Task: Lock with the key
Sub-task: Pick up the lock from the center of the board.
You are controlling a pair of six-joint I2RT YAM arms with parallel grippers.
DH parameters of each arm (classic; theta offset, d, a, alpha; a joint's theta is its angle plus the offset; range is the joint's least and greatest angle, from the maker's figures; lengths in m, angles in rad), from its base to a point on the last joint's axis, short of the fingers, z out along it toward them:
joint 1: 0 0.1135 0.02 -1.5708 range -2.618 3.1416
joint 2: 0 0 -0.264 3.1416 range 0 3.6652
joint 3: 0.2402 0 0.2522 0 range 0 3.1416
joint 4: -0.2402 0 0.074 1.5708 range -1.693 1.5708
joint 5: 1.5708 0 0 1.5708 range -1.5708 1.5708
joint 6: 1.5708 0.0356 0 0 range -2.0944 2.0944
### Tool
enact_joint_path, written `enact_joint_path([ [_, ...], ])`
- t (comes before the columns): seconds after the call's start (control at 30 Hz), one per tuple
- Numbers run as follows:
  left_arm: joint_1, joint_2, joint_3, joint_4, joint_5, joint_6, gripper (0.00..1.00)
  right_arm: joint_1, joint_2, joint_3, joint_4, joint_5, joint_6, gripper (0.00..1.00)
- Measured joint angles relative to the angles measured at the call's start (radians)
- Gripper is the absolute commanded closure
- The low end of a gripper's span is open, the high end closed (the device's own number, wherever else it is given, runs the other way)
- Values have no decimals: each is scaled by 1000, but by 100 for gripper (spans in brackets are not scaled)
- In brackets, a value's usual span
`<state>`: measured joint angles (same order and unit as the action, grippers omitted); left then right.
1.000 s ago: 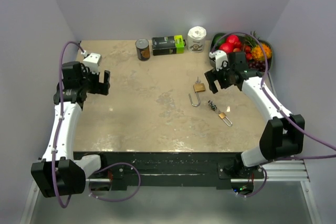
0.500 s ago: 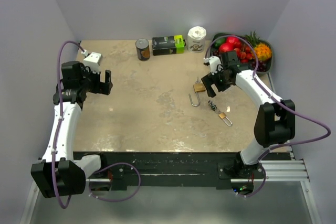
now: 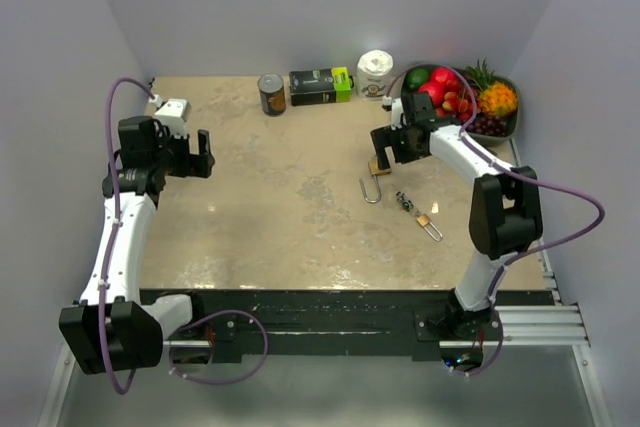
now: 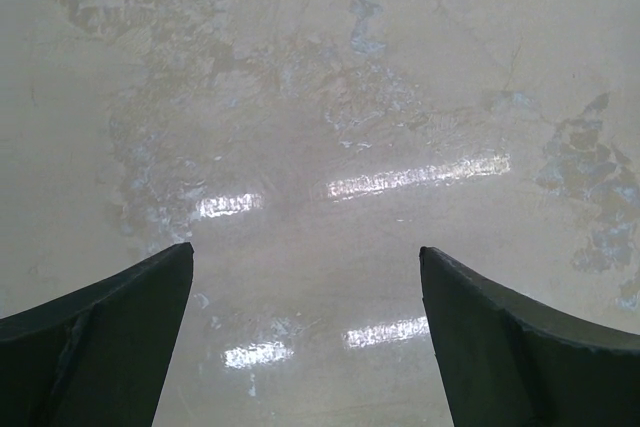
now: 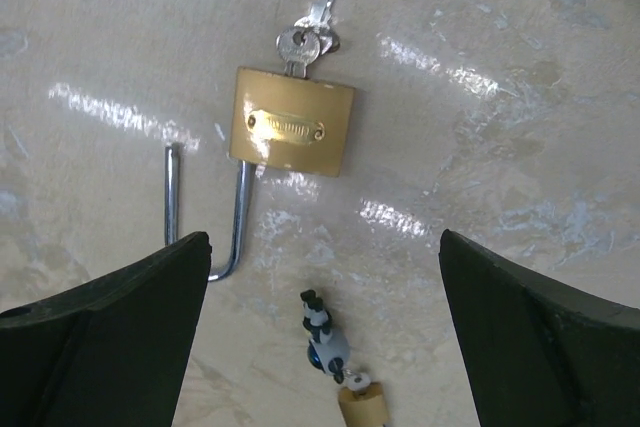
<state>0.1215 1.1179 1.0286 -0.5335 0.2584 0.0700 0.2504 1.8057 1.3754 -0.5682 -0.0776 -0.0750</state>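
Observation:
A brass padlock point(image 5: 292, 134) lies flat on the table with its steel shackle point(image 5: 205, 217) swung open. A key point(image 5: 305, 42) sits in its keyhole, with a second key on the same ring. My right gripper point(image 5: 325, 237) hovers over it, open, nothing between its fingers. In the top view the padlock point(image 3: 379, 166) is just below the right gripper point(image 3: 390, 145). A smaller brass padlock point(image 5: 362, 409) with a little figurine charm point(image 5: 325, 332) lies nearby. My left gripper point(image 4: 306, 249) is open over bare table, far to the left point(image 3: 200, 153).
Along the back edge stand a can point(image 3: 271, 94), a black and green box point(image 3: 321, 85) and a white jar point(image 3: 375, 75). A bowl of fruit point(image 3: 505, 119) sits at the back right corner, close behind the right arm.
The right arm has swung left and towards the back, bringing its gripper over the far side of the brass padlock. The left arm has barely moved.

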Motion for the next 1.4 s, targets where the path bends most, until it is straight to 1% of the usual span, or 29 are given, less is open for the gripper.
enact_joint_path([
  [0.2, 0, -19, -21, 11, -59, -36, 1, 63, 71, 39, 40, 137, 143, 1],
  [0.3, 0, -19, -28, 10, -92, -62, 1, 82, 117, 63, 43, 179, 188, 2],
  [0.43, 0, -19, -29, 8, -120, -79, 1, 90, 161, 78, 45, 219, 222, 5],
  [0.6, 0, -19, -47, 8, -137, -89, 1, 91, 211, 106, 46, 246, 244, 10],
  [1.1, 0, -19, -73, 10, -143, -112, 1, 102, 269, 147, 38, 244, 278, 11],
  [1.17, 0, -19, -79, 7, -145, -112, 1, 105, 269, 150, 34, 243, 280, 13],
  [1.27, 0, -19, -83, 8, -146, -111, 1, 113, 269, 150, 34, 244, 285, 20],
  [1.4, 0, -19, -87, 10, -146, -111, 1, 130, 269, 150, 33, 253, 291, 33],
])
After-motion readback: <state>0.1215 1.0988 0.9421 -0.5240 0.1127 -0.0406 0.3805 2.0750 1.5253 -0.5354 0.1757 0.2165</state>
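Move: The lock lies brass body forward, shackle back, about 4 cm ahead of the right hand, 4 cm to its left and some 8 cm below. Its keys stick out about 4 cm farther out than its body and 1 cm farther left. The dark charm lies roughly 9 cm nearer the base than the lock and 6 cm to its right, the small lock some 14 cm nearer and 11 cm right. From the left hand, the lock is about 12 cm ahead, 42 cm right and 20 cm below. The open right hand sinks about 6 cm onto the lock while easing forward and to the left by 3 to 4 cm, first slanting out, then going mostly down with a last small shift left, its wrist turning some 15 degrees clockwise until the fingers straddle the brass body's two sides just behind the keys. The fingers narrow by about a quarter, bringing the right one up close to the body's right side with a gap still left on the other, while the left hand, empty and open, drops about 3 cm and drifts 2 cm left. ##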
